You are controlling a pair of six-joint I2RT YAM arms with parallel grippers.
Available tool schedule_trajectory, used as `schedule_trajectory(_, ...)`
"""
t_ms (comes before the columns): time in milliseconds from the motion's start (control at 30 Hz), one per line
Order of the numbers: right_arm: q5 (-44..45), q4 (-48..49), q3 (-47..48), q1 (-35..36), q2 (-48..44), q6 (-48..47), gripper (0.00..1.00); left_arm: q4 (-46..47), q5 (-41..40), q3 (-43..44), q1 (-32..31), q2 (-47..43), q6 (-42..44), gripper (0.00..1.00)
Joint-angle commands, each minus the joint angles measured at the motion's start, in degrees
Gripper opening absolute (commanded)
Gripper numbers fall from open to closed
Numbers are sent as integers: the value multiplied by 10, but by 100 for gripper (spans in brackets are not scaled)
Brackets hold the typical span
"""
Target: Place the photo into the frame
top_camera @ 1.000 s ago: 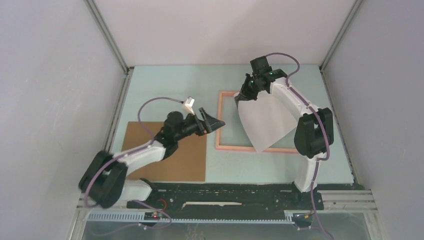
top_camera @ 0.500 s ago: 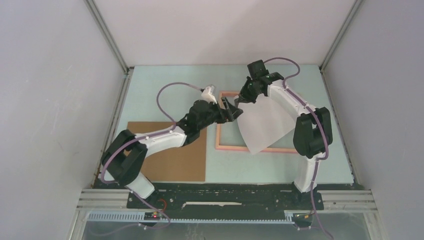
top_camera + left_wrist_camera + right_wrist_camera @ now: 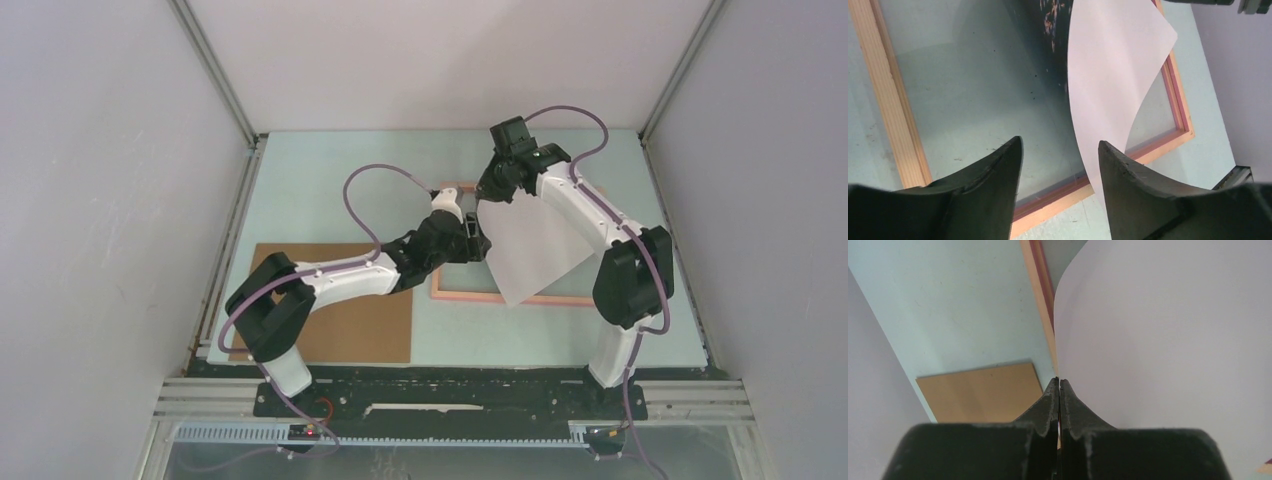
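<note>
The photo (image 3: 530, 245) hangs curled above the frame (image 3: 455, 293), white back toward the top camera. My right gripper (image 3: 488, 192) is shut on its upper left corner. In the right wrist view the gripper (image 3: 1059, 381) pinches the edge of the white sheet (image 3: 1168, 340), with the frame's rail (image 3: 1040, 280) beyond. My left gripper (image 3: 478, 240) is open at the photo's left edge. In the left wrist view the photo (image 3: 1108, 65) curves down between the fingers, close to the right fingertip (image 3: 1118, 165), over the frame (image 3: 893, 100); the left gripper (image 3: 1060, 145) stays apart from the paper.
A brown cardboard sheet (image 3: 350, 325) lies on the pale green table at the left, partly under my left arm; it also shows as cardboard (image 3: 980, 392) in the right wrist view. Grey walls close in both sides and the back.
My left arm has reached right from over the cardboard to the photo's left edge, and its jaws have narrowed somewhat. The right gripper keeps hold of the photo, shifted slightly.
</note>
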Motion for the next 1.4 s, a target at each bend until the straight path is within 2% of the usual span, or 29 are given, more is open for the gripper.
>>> schedule_trajectory(0,28,21,-24,-1,-41,28,3,-12,-24,47,1,8,-4,56)
schedule_trajectory(167,32,41,-48,-1,-58,16,6,6,43,68,2,37,-1,41)
schedule_trajectory(267,14,48,-57,-6,-63,4,10,14,69,69,7,45,9,22)
schedule_trajectory(300,4,52,-62,-9,-67,0,16,14,78,68,10,46,10,14)
schedule_trajectory(367,-6,55,-70,-17,-82,-18,36,3,94,61,18,42,12,2)
schedule_trajectory(400,-3,47,-69,-21,-89,-35,47,2,102,54,25,37,15,0)
schedule_trajectory(467,12,27,-66,-35,-115,-77,63,-5,141,34,43,22,23,0)
schedule_trajectory(500,1,25,-68,-47,-132,-108,67,-14,167,27,57,15,27,0)
schedule_trajectory(633,-3,9,-84,-110,-233,-228,72,-108,287,36,122,1,41,0)
schedule_trajectory(767,-74,27,-146,-190,-329,-257,75,-305,386,143,183,59,107,0)
schedule_trajectory(933,-113,58,-220,-233,-391,-268,74,-424,405,266,205,139,176,0)
schedule_trajectory(1067,-125,64,-247,-238,-394,-266,73,-445,387,331,208,175,197,0)
schedule_trajectory(1233,-145,75,-266,-242,-391,-260,72,-541,386,435,211,229,302,0)
schedule_trajectory(1367,-151,80,-275,-245,-389,-254,72,-570,406,466,222,244,337,0)
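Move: The photo's free left edge hangs right at the open left gripper, about 2 cm to its right and 1 cm lower; the far-left corner, still pinched by the right gripper, is some 9 cm ahead and 4 cm higher. The frame's middle lies about 7 cm ahead, 11 cm right and 13 cm below the left hand. From the right hand, that edge is roughly 10 cm back and 5 cm down; the frame's middle about 2 cm back, 7 cm right, 17 cm down. Ease the left gripper about 2 cm right and shut it on the photo's left edge; only then open the right gripper and swing it clear to the right, about 17 cm, and up and back, sinking partway again at the end. Keep the left pinch and draw the edge some 8 cm left towards the frame's left rail, then forward, sinking a little and tipping the fingers down about 25 degrees. ##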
